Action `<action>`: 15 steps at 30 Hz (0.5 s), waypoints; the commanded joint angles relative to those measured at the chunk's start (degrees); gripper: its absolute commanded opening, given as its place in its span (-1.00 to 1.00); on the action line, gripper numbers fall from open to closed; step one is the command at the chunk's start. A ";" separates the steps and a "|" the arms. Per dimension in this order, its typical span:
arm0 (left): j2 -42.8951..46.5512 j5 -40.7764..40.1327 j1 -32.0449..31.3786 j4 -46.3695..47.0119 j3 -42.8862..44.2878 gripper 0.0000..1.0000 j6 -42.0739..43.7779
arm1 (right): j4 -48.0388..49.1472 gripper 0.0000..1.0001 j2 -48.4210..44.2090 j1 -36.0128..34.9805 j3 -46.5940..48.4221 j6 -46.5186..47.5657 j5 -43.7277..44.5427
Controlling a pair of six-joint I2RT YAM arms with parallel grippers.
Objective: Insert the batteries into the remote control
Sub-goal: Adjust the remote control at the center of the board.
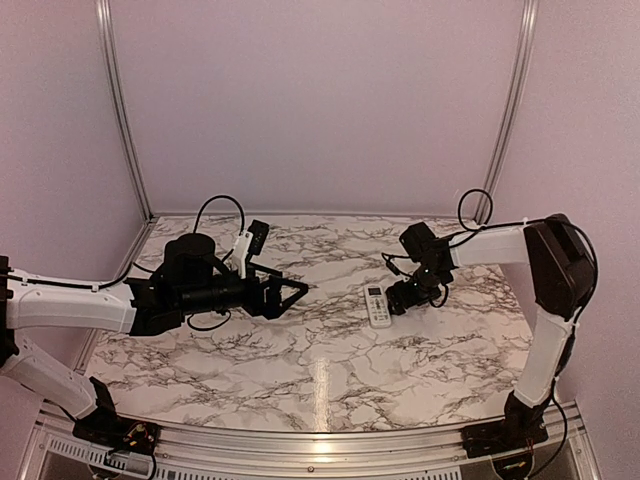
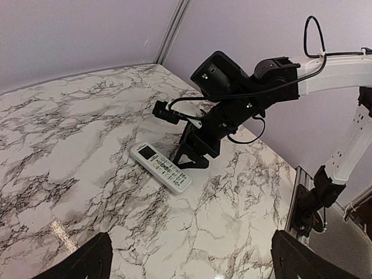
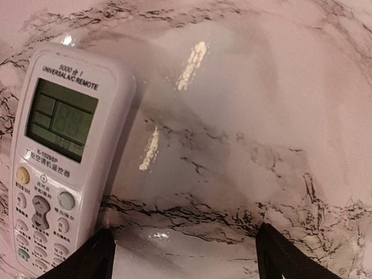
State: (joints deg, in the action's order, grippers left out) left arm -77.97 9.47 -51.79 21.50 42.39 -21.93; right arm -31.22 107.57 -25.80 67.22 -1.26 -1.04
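The white remote control lies face up on the marble table, its grey screen and buttons showing. My right gripper stands open just to its right, low over the table, with only bare marble between its fingers; its left fingertip is close beside the remote's edge. My left gripper is open too, hovering left of the remote and pointing at it, with nothing in it. The batteries are not in view.
Pale walls with aluminium corner rails close the back and sides of the table. The right arm's white link and cables reach over the table's right part.
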 commanded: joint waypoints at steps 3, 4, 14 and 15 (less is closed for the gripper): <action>-0.01 0.30 0.33 -1.20 1.40 0.98 0.28 | 0.97 0.63 -2.77 -0.59 -0.99 -0.68 -3.16; 0.15 -0.21 0.37 -1.38 1.43 0.98 0.12 | 1.06 0.63 -3.38 -0.57 -1.03 -0.75 -3.52; -1.93 -8.74 5.87 -18.41 12.10 0.98 -0.39 | 4.46 0.70 -13.53 -0.30 -0.38 -0.54 -6.71; -2.13 -8.69 7.16 -19.77 13.09 0.98 -0.08 | 5.15 0.71 -14.59 -0.28 -0.42 -0.44 -7.79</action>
State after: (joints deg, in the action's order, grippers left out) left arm -78.72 4.27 -48.58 11.38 50.19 -22.79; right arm -30.00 97.76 -25.87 65.95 -1.52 -5.15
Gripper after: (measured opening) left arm 0.989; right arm 0.843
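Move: The remote control lies face up about 6 cm to the left of the right hand, roughly level with it fore and aft and a centimetre below, its right long side next to that hand's left finger. From the left hand, held high, the remote control is some 11 cm ahead, 18 cm to the right and 21 cm below. Nothing else lies near it. Upward, after a tiny shift back and left, the right hand lifts about 6 cm from beside the remote control, with a slight drift left and some 10 degrees of tilt, its left finger coming free of the right long side and the fingers staying open. The left hand, also open and empty, stays still at first, then goes forward about 4 cm, rising and edging left as it turns slightly counter-clockwise. ##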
